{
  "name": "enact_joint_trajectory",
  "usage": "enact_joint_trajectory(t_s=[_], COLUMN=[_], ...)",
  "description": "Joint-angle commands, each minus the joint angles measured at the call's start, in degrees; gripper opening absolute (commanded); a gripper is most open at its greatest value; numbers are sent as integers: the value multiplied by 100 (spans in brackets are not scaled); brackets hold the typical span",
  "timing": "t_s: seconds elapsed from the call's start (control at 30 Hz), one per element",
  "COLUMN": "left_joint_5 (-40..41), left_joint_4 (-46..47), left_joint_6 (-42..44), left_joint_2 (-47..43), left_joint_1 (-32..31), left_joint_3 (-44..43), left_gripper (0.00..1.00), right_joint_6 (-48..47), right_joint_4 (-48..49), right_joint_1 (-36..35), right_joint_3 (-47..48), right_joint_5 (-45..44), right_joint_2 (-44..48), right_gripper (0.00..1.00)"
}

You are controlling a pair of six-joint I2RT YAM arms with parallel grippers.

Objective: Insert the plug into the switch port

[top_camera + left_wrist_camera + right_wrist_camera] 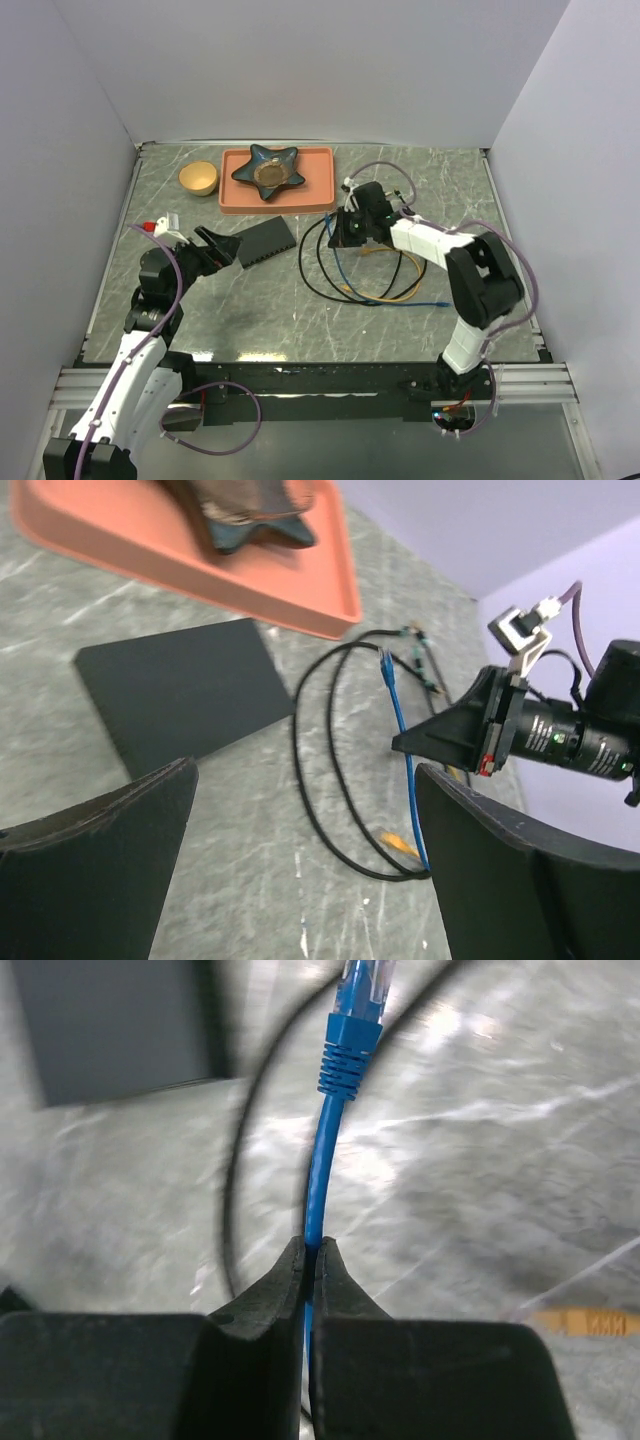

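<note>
The switch port (265, 240) is a flat black box lying left of centre; it also shows in the left wrist view (185, 695) and at the top left of the right wrist view (110, 1030). My right gripper (340, 232) (312, 1250) is shut on the blue cable (320, 1170) a short way behind its blue plug (352, 1020) (386, 662), which points to the back and is still apart from the box. My left gripper (222, 245) (305, 775) is open and empty, at the box's left end.
An orange-pink tray (315, 195) with a dark star-shaped dish (272, 168) stands behind the box, and a tan bowl (198, 178) to its left. Black cable loops (312, 270), a yellow cable (385, 292) and the blue cable's tail (425, 300) lie under the right arm.
</note>
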State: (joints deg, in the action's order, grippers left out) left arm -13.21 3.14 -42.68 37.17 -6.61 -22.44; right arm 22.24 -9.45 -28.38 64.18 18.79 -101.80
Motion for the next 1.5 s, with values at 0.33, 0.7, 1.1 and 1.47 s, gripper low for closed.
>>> enact_joint_trajectory(t_s=[0.33, 0.7, 1.1, 1.47], left_joint_5=[-2227, -2810, -2564, -2405], left_joint_4=[2813, 4133, 4512, 4661], left_joint_6=[-610, -1129, -1147, -1182], left_joint_2=[36, 423, 985, 1267], left_joint_1=[-7, -270, -903, -1263], left_joint_3=[669, 855, 697, 574], left_gripper=[96, 93, 74, 54], right_joint_6=[-1336, -1011, -809, -1011], right_joint_4=[725, 1297, 1587, 1192], right_joint_1=[-774, -1126, -1249, -1460], right_joint_3=[-968, -1356, -1426, -1268], right_joint_5=[2313, 3438, 3755, 3395], right_joint_2=[2058, 2507, 2489, 2454], right_gripper=[0, 0, 0, 2])
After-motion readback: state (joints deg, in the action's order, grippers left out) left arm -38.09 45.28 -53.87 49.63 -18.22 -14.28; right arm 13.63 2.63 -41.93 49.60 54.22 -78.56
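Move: Some 24 cm to the left of the right hand, 7 cm farther back and 12 cm higher, waits the open left gripper. The blue plug pokes out past the right fingers, about 3 cm ahead, 2 cm left and 3 cm up; from the left hand it lies 9 cm ahead, 24 cm right, 9 cm below. The switch is 19 cm left of the right hand, level with it and 4 cm lower; the yellow plug is 11 cm back, 4 cm right, 4 cm lower. Carrying the blue cable still pinched just behind its plug, the right hand swings back about 19 cm, rising 12 and drifting left, while it turns counter-clockwise some 45 degrees to present the plug to the left gripper. The left hand comes to meet it, going right about 11 cm, back and slightly up, turning clockwise and starting to close around the plug. ##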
